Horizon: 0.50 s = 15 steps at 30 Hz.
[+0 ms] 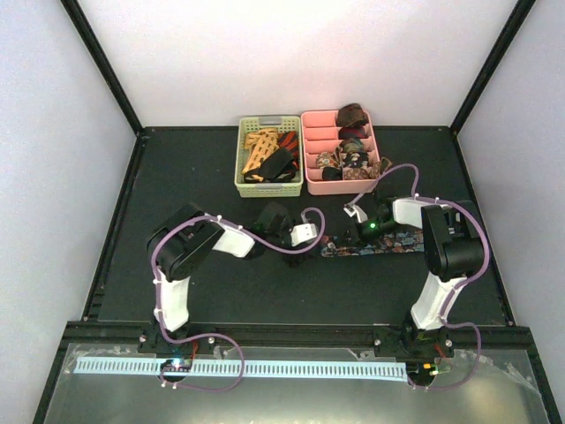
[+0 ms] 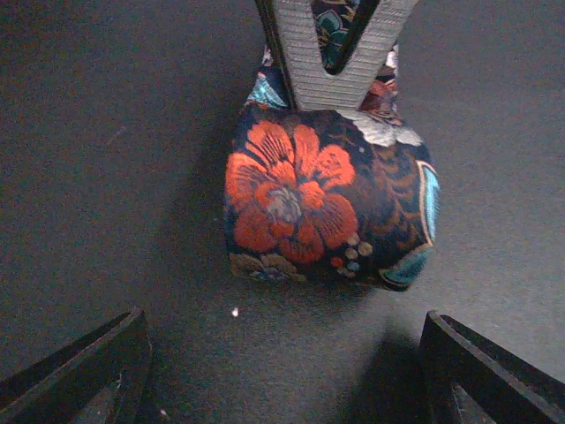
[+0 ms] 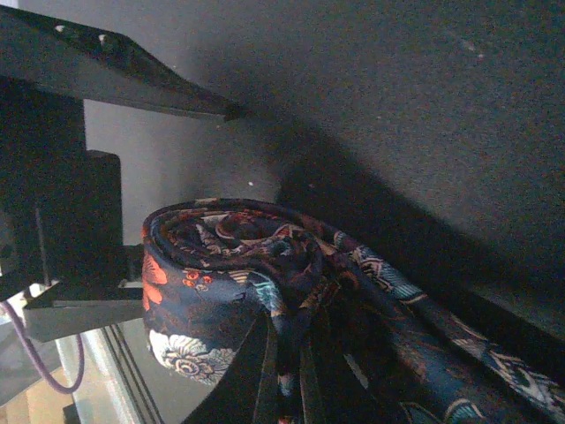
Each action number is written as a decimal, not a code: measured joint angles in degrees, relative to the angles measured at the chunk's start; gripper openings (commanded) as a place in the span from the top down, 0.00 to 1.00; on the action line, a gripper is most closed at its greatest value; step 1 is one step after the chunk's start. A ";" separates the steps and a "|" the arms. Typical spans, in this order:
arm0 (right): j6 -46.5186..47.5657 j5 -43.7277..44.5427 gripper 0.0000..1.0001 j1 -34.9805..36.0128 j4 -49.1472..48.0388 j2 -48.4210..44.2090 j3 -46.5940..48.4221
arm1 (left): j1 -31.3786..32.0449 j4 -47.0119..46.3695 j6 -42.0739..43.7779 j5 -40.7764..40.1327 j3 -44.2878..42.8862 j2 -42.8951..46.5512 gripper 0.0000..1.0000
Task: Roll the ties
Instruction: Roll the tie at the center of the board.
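A dark navy floral tie (image 1: 388,241) lies on the black table, and its left end is wound into a coil (image 2: 327,203). My right gripper (image 3: 287,380) is shut on the tie's layers at the coil. In the left wrist view its grey ribbed fingers (image 2: 309,53) come down onto the coil from above. My left gripper (image 2: 282,371) stands wide open just short of the coil, with only bare table between its black fingertips (image 2: 79,371). From above, the left gripper (image 1: 311,235) and the right gripper (image 1: 364,231) face each other across the coil.
A pale green slatted basket (image 1: 240,168) at the back holds loose orange lattice (image 1: 260,146), black (image 1: 275,163) and red ties. Beside it on the right, a pink divided tray (image 1: 342,185) holds several rolled ties (image 1: 353,115). White walls enclose the table.
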<state>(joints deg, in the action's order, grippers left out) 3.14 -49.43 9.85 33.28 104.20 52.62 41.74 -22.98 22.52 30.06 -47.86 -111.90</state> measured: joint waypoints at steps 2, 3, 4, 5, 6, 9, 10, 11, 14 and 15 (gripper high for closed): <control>-0.04 0.94 0.98 -0.04 0.07 0.00 0.00 | -0.20 -1.38 -0.96 0.83 0.90 0.22 0.14; -0.04 1.25 0.98 -0.02 0.09 0.00 0.00 | -0.48 -2.12 -1.60 1.16 1.31 0.28 0.14; -0.07 1.38 0.98 0.02 0.04 0.00 0.00 | -0.68 -2.64 -2.23 1.38 1.73 0.46 0.14; -0.07 1.46 0.98 0.09 -0.15 0.00 -0.09 | -1.05 -3.74 -3.13 1.75 2.43 0.74 0.14; -0.17 1.49 0.98 0.22 -0.55 0.00 -0.26 | -1.55 -4.61 -4.04 2.16 3.17 1.09 0.14; -0.96 0.33 0.98 1.68 -2.47 0.96 -0.55 | -4.70 -7.28 -7.56 3.82 5.95 2.78 0.14; -1.49 -0.70 0.98 2.64 -2.86 2.27 0.20 | -5.53 -8.02 -8.37 4.17 6.51 3.06 0.14; -2.05 -1.70 0.98 3.65 -3.34 3.74 1.14 | -6.67 -9.27 -9.42 4.63 7.45 3.50 0.14; -4.00 -4.04 0.98 6.71 -5.81 6.78 3.65 | -8.35 -12.26 -11.15 5.44 10.12 4.35 0.14; -4.61 -4.07 0.98 7.54 -6.84 6.99 3.93 | -8.37 -13.20 -11.43 5.77 10.91 4.42 0.13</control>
<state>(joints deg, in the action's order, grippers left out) -1.48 -53.49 17.39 26.44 111.20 56.55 33.36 -36.18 11.09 35.83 -36.95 -107.48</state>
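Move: The tie's roll is pinched at its edge by the right fingers; its middle lies about 2 cm left and 2 cm back of that hand, about level in height. From the left hand, wide open just above the board, the roll is some 5 cm to the right, neither ahead nor back, at about its own height. The pink box stands roughly 22 cm ahead of the right hand, straight out, and the green basket 22 cm ahead and 17 cm left. The left hand, fingers still wide open and clear of the roll, draws back about 5 cm to the left, rising and edging forward a centimetre or two while it turns some 10 degrees counter-clockwise. The right hand keeps its pinch on the roll's edge, sinks about a centimetre, then follows quickly to the left by about 5 cm, low over the board, carrying the roll after the left fingers and pulling the tie's flat length behind it. ##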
